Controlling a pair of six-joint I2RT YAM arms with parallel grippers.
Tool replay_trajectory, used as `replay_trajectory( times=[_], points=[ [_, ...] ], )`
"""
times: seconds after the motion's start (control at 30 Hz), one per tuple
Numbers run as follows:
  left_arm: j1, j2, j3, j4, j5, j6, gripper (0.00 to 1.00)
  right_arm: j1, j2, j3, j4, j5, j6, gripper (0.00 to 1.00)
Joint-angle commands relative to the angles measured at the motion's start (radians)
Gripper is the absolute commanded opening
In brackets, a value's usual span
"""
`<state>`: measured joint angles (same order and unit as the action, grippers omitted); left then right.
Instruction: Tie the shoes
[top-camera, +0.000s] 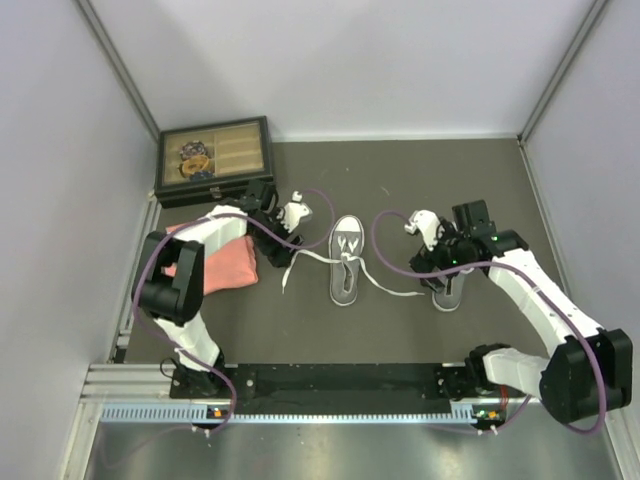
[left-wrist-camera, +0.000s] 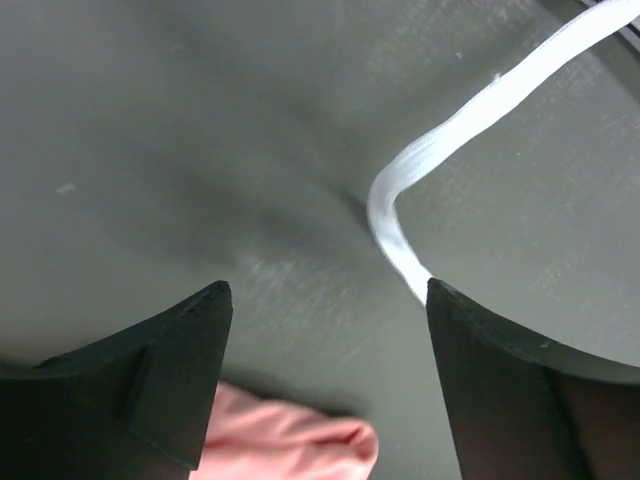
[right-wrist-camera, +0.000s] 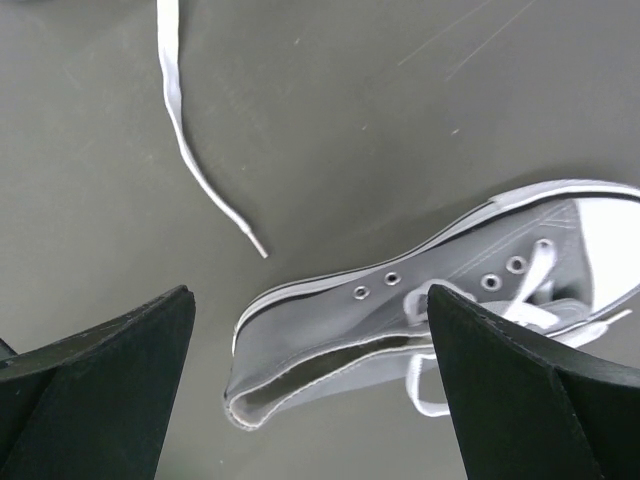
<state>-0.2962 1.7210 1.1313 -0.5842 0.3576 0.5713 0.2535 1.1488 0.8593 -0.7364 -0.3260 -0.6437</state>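
Note:
One grey shoe (top-camera: 345, 262) lies in the middle of the table, toe cap toward the back. Its white lace (top-camera: 310, 258) trails left toward my left gripper (top-camera: 277, 250). In the left wrist view that gripper (left-wrist-camera: 328, 290) is open just above the table. The lace (left-wrist-camera: 450, 130) curves down to its right fingertip, with nothing between the fingers. The other shoe (top-camera: 449, 291) lies partly hidden under my right gripper (top-camera: 440, 270). In the right wrist view this shoe (right-wrist-camera: 400, 310) stands upright on its sole below the open gripper (right-wrist-camera: 310, 295), heel opening between the fingers. A loose lace end (right-wrist-camera: 200, 170) lies beyond it.
A folded pink cloth (top-camera: 222, 262) lies left of the middle shoe, and its edge (left-wrist-camera: 290, 440) shows under my left fingers. A dark open box (top-camera: 213, 158) with small items stands at the back left. Grey walls close in the table on three sides.

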Motion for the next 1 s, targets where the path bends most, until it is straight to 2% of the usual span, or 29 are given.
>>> replay_trajectory(
  times=[0.0,0.23,0.27,0.37,0.5,0.57,0.67,0.83,0.97],
  points=[
    [-0.038,0.051,0.030,0.058,0.041,0.009,0.80,0.010,-0.006,-0.035,0.000,-0.013,-0.054,0.99],
    [-0.063,0.127,0.036,0.055,0.080,0.009,0.64,0.012,-0.037,-0.088,-0.049,-0.033,-0.131,0.99],
    [-0.067,0.137,0.038,0.060,0.075,0.007,0.56,0.013,-0.034,-0.091,-0.049,-0.034,-0.137,0.99],
    [-0.067,0.141,0.038,0.055,0.063,-0.001,0.41,0.032,-0.027,-0.109,-0.023,-0.022,-0.140,0.99],
    [-0.060,0.127,0.055,0.002,0.082,-0.047,0.05,0.056,0.003,-0.125,0.023,-0.025,-0.114,0.99],
    [-0.049,0.088,0.032,-0.009,0.125,-0.059,0.01,0.059,0.023,-0.118,0.031,-0.047,-0.105,0.98],
    [-0.043,0.011,-0.017,0.001,0.184,-0.079,0.00,0.082,0.060,-0.109,0.038,-0.051,-0.112,0.91],
    [-0.040,-0.083,-0.079,0.007,0.221,-0.116,0.00,0.142,0.124,-0.108,0.072,-0.041,-0.145,0.74],
    [-0.034,-0.100,-0.102,0.004,0.273,-0.163,0.00,0.170,0.183,-0.089,0.104,-0.039,-0.157,0.59]
  ],
)
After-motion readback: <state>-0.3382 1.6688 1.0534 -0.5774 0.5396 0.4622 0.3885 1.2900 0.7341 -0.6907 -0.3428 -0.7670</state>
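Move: The bend of the white lace on my left side lies about 3 cm to the right of my left hand, level with it front to back, and some 3 cm below. The middle shoe is about 16 cm to my left hand's right and 2 cm back; the pink cloth is about 16 cm left and 3 cm back. From my right hand, the other lace's end is about 4 cm back, 3 cm left and 9 cm down, with the other shoe 3 cm ahead and 5 cm right. I slide my left hand right and down, about 3 cm each, close the fingers fully and pinch the lace at its bend, then draw it back some 4 cm while lifting about 3 cm. Meanwhile my right hand sinks 7 cm and comes back 4 cm, easing left late as it turns counter-clockwise, its fingers starting to close over the other lace's tip. ##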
